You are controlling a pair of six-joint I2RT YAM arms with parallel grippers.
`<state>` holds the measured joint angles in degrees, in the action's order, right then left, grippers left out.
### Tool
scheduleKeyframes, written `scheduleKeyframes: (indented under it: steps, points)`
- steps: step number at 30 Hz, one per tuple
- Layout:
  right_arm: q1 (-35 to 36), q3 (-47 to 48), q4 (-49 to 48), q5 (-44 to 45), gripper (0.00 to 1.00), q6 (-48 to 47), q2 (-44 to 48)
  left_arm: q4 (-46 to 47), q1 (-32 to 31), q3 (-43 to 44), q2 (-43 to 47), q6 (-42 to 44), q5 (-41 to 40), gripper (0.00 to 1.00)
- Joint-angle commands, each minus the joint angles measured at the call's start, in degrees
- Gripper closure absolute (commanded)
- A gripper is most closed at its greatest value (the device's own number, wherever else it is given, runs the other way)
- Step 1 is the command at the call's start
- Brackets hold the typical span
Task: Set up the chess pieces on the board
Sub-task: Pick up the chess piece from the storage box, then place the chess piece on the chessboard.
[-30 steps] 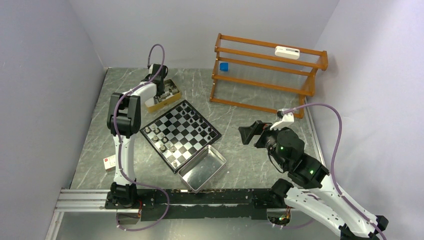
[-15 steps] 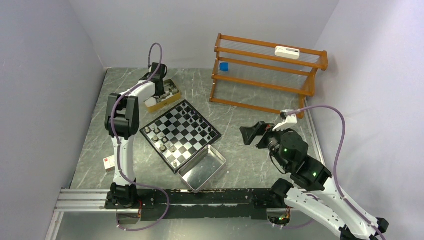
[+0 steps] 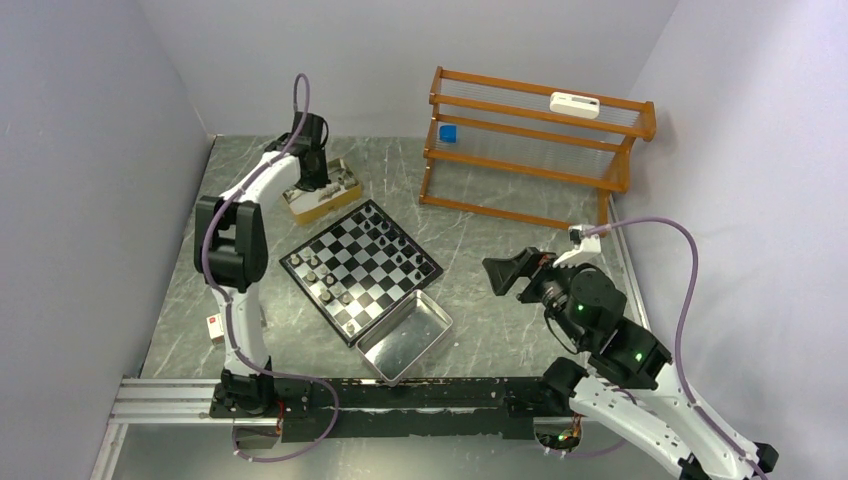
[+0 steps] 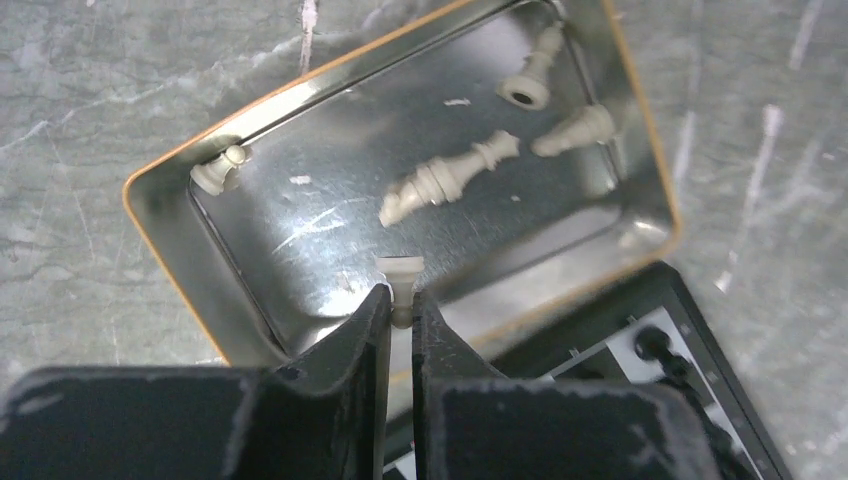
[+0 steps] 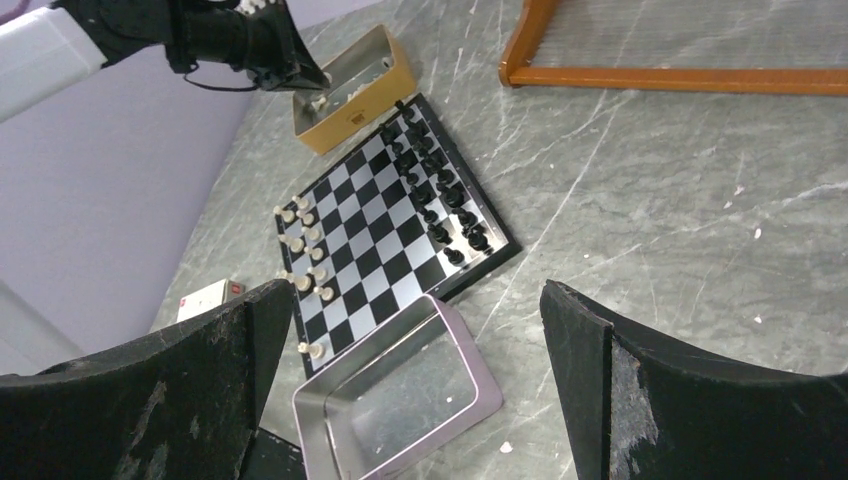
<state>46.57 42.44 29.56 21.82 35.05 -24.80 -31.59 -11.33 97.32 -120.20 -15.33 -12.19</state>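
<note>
My left gripper is shut on a small cream chess piece, held just above the open gold-coloured box. Several more cream pieces lie on the box floor. In the top view the left gripper hangs over that box, just behind the board. Cream pieces stand along the board's left side and black pieces along its right side. My right gripper is open and empty, right of the board above the table; its wrist view shows the board.
A shiny metal tray lies empty against the board's near edge. A wooden rack stands at the back right with a blue cube and a white block on it. A small white box sits at the left near the arm's base.
The left gripper has closed tighter on the cream piece and lifted back-left over the gold box. The right arm drifted slightly toward the near right, staying open.
</note>
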Motion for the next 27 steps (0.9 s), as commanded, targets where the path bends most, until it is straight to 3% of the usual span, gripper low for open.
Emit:
scheduleKeyframes:
  steps: [1, 12, 18, 27]
  points:
    - [0.06, 0.5, 0.99, -0.15, 0.0, 1.62, 1.28, -4.17, 0.54, -0.42, 6.27, 1.47, 7.83, 0.87]
    - [0.1, -1.0, -0.76, -2.32, 0.0, 0.75, -2.83, -10.35, 0.53, -6.75, 17.01, 4.07, 23.36, 0.88]
    - [0.1, -3.37, -10.1, -6.98, 0.0, -7.41, -6.6, -11.75, 0.07, -13.24, 23.21, 5.15, 32.48, 0.87]
    - [0.06, -3.67, -21.02, -18.78, 0.0, -18.17, -17.64, -15.93, -2.73, -20.64, 30.15, 7.16, 38.57, 0.86]
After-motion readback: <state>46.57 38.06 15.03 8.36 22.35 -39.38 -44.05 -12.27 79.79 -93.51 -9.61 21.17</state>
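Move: The left fingers already hold a small white chess piece just above the storage box's near rim; the box's middle is about 4 cm ahead and 2 cm left. The board's middle lies some 19 cm back, 8 cm right and 6 cm below; its placed white pieces are about 20 cm back and 1 cm right, its black ones about 10 cm back and 14 cm right. From the right hand, the board's middle is roughly 15 cm ahead, 25 cm left, 25 cm below. Still pinching the white piece in nearly shut fingers, the left hand climbs about 8 cm off the storage box, then swings level back (some 15 cm in all) and to the right, out over the chessboard, rolling its left side down and turning clockwise, each by some 25 degrees. The empty, open right hand first barely moves, then drifts left and down towards the board. ##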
